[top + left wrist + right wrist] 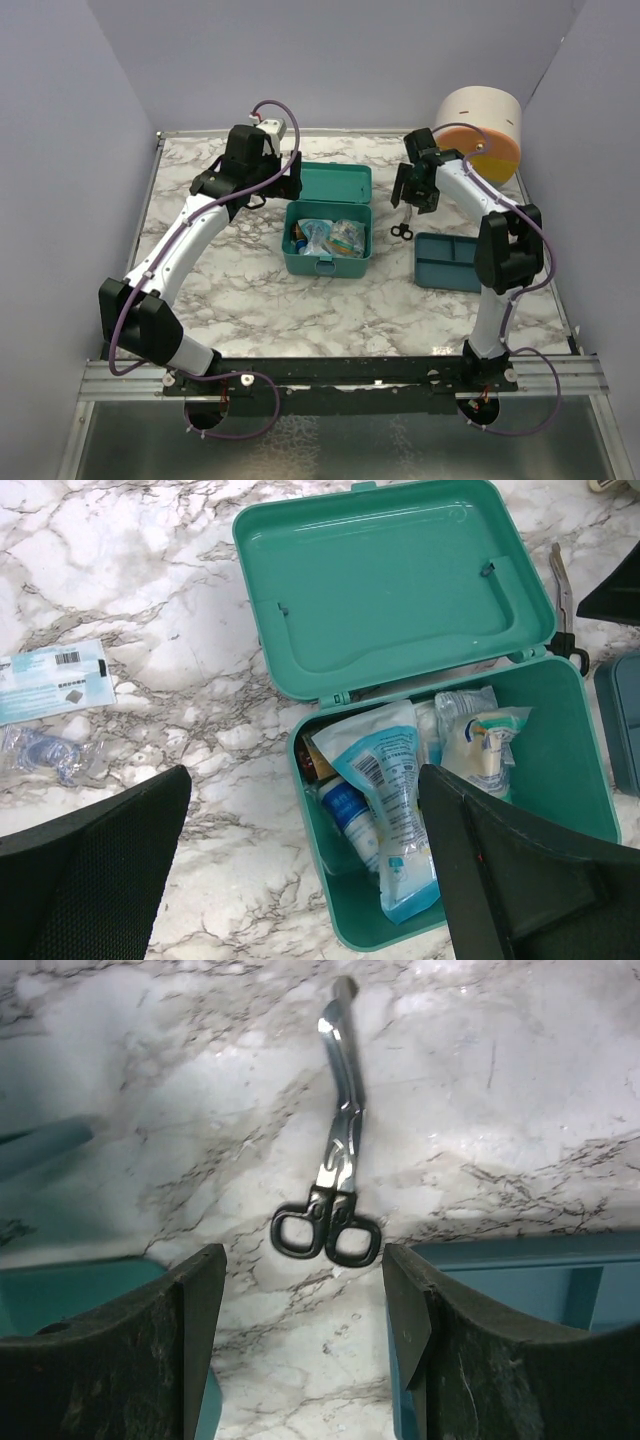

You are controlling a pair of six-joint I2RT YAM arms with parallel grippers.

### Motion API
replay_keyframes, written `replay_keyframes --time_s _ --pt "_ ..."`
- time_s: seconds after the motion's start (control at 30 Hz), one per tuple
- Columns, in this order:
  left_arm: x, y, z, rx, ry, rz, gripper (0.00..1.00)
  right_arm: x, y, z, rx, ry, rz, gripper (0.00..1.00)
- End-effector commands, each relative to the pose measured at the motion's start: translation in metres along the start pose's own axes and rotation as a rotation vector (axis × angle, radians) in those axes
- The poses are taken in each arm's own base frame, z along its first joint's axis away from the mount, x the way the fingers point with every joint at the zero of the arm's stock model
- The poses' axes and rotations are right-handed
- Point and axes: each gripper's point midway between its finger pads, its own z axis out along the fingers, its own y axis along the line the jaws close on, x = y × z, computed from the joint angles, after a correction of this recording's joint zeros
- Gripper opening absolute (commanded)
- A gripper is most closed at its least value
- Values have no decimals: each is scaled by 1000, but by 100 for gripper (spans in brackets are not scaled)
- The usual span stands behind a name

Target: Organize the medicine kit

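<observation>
The medicine kit point(328, 262), a teal-green box, lies open on the marble table with its lid point(335, 183) folded back. Inside it lie a blue-and-white packet point(385, 800), a small white bottle with a blue label point(350, 815) and a clear wrapped packet point(480, 740). My left gripper point(288, 186) hovers open over the kit's left side point(305, 780), holding nothing. Black-handled scissors point(401, 231) lie right of the kit. My right gripper point(410, 196) stands open just short of the scissors' handles point(325, 1235), nothing between its fingers point(305, 1260).
A shallow flat teal tray point(448, 262) lies right of the scissors. A round cream, orange and yellow container point(480, 130) stands at the back right. Left of the kit lie a flat printed packet point(50, 680) and a clear bag point(45, 752). Walls enclose three sides.
</observation>
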Motion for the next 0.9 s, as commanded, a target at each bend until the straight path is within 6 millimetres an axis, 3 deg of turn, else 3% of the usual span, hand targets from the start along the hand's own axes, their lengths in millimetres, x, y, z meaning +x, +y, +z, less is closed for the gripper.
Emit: replay_keyframes --time_s 0.0,0.43,0.87 --pt "-5 6 -6 -21 -24 -9 99 -1 -3 21 -9 32 25 65" --pt "-5 8 1 -15 -12 -14 99 26 1 54 -8 148 64 64" --pt "-2 15 4 -20 0 -30 99 45 -11 64 41 190 55 60"
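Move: The scissors lie almost under the right gripper, blades pointing away: their middle is about 3 cm ahead, level sideways and some 8 cm below, with the black handles straight beneath the fingers. The divided tray's middle is roughly 12 cm to the right and 9 cm back, 7 cm down; the open medicine box is about 18 cm left and 5 cm back, 5 cm down. From the left gripper the scissors are some 28 cm right, 5 cm ahead and 24 cm below. Lower the right gripper about 6 cm, almost straight down onto the scissors' black handles, quickly at first and then easing off, with a swing of about 1 cm to the right and back. Tip the wrist some 10 degrees so the fingers point more steeply down, and keep them part open, one to each side of the handles; don't grip yet. ##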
